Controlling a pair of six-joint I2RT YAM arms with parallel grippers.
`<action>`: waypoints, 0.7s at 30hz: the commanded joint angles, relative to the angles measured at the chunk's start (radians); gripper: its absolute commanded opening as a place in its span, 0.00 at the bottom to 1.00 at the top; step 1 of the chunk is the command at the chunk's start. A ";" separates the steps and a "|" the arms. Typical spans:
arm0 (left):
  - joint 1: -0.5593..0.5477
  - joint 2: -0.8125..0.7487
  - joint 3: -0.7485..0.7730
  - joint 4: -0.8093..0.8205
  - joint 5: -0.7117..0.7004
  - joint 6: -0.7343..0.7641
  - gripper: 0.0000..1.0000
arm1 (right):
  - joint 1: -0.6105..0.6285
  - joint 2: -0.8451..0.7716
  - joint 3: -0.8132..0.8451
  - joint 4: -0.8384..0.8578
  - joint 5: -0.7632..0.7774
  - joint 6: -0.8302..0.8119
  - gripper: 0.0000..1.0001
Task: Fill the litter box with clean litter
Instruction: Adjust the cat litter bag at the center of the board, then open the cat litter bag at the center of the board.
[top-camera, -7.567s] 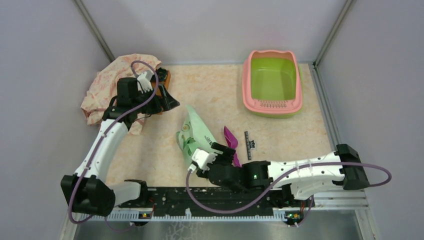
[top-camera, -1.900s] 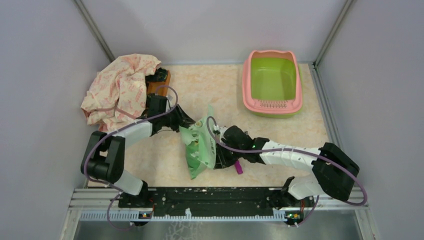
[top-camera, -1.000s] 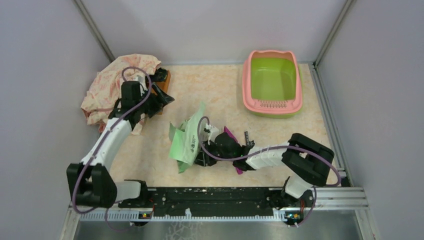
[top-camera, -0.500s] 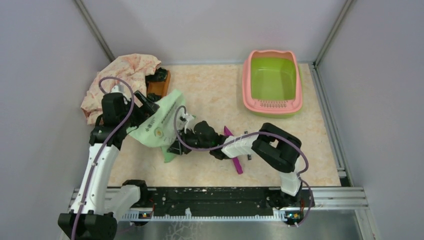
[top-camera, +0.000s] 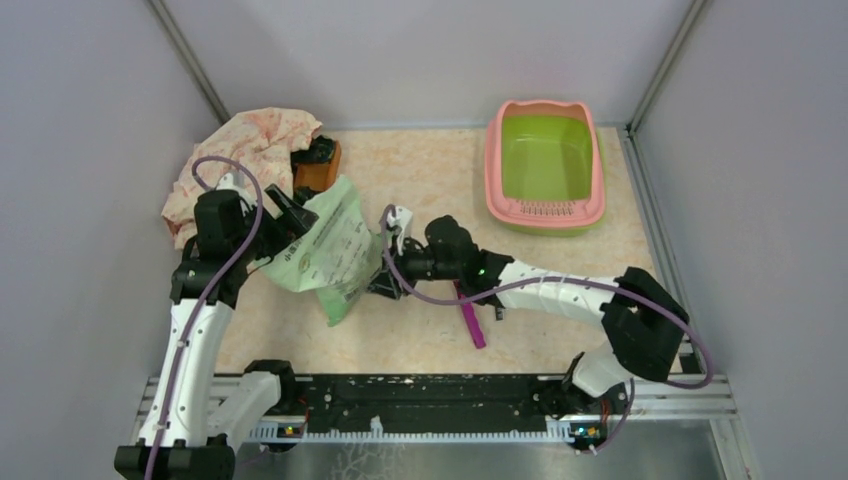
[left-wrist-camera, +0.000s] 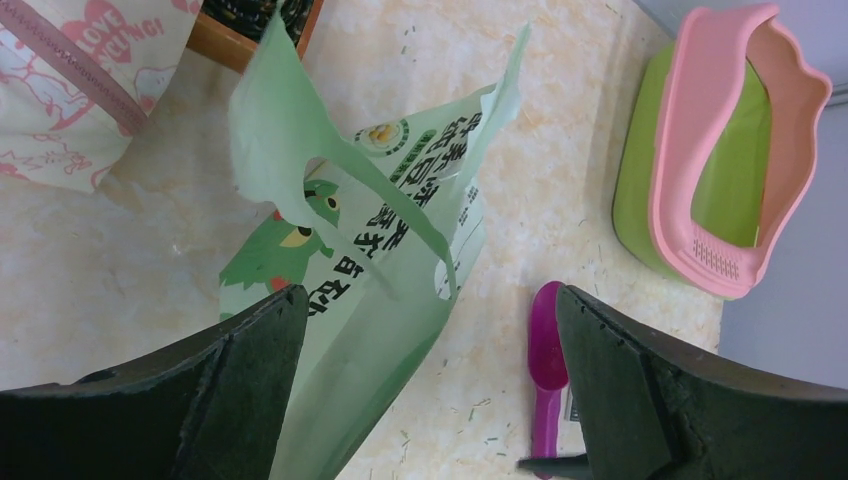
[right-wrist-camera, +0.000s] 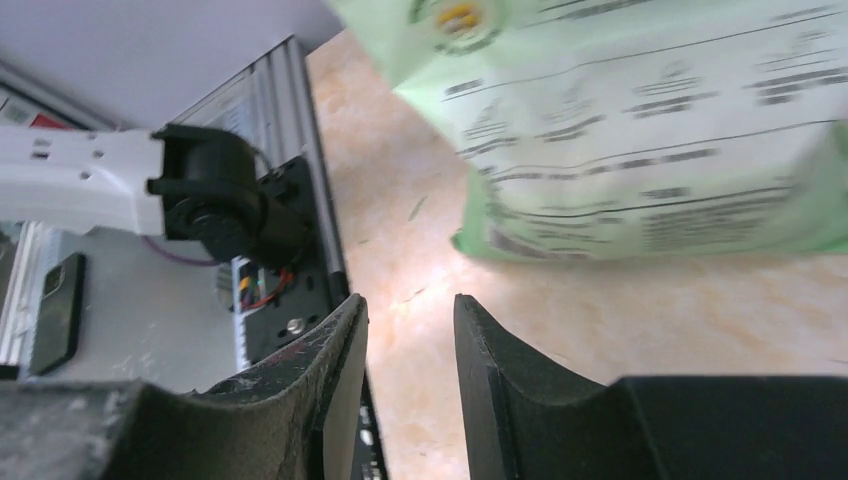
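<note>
The litter box (top-camera: 497, 180), pink-rimmed with a bare lime-green basin, stands at the back right and also appears in the left wrist view (left-wrist-camera: 690, 160). No clean litter shows anywhere. A light green printed bag (top-camera: 330, 250) lies slanted at centre left. My left gripper (top-camera: 290, 215) is at the bag's upper left edge with its jaws wide open. In the left wrist view the bag (left-wrist-camera: 370, 260) lies between those open fingers of my left gripper (left-wrist-camera: 430, 300). My right gripper (top-camera: 383, 280) sits at the bag's right edge. Its jaws (right-wrist-camera: 410, 305) stand apart with nothing between them.
A purple scoop (top-camera: 470, 322) lies on the table right of the bag, under the right arm. A patterned cloth (top-camera: 240, 160) is heaped at the back left beside a small wooden tray (top-camera: 318, 172). The arms' base rail (top-camera: 440, 405) runs along the near edge.
The bag has been dragged left toward my left arm and now rests slanted. My left gripper is fully open, as before. My right gripper has let the bag go and is now opening, and its arm stretched out.
</note>
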 joint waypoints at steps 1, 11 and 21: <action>0.005 -0.021 -0.007 -0.020 0.000 0.013 0.98 | -0.155 -0.060 0.008 -0.069 0.015 -0.055 0.38; 0.007 -0.013 -0.047 -0.015 0.009 0.028 0.99 | -0.463 0.424 0.491 -0.003 -0.472 -0.126 0.69; 0.008 0.000 -0.025 -0.057 0.026 0.057 0.98 | -0.473 0.637 0.634 0.278 -0.573 -0.101 0.91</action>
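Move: The cat litter bag's middle lies about 10 cm ahead of the right hand, 9 cm to its left and 9 cm lower. The purple scoop lies on the board some 19 cm to that hand's right and 6 cm ahead, about 18 cm down; the wooden tray is roughly 36 cm ahead and 15 cm left. From the left hand, the bag's middle is level fore and aft, about 6 cm right and 15 cm below. Right hand sweeps some 23 cm forward past the bag's right side, opening wide, while left hand sinks slightly. ##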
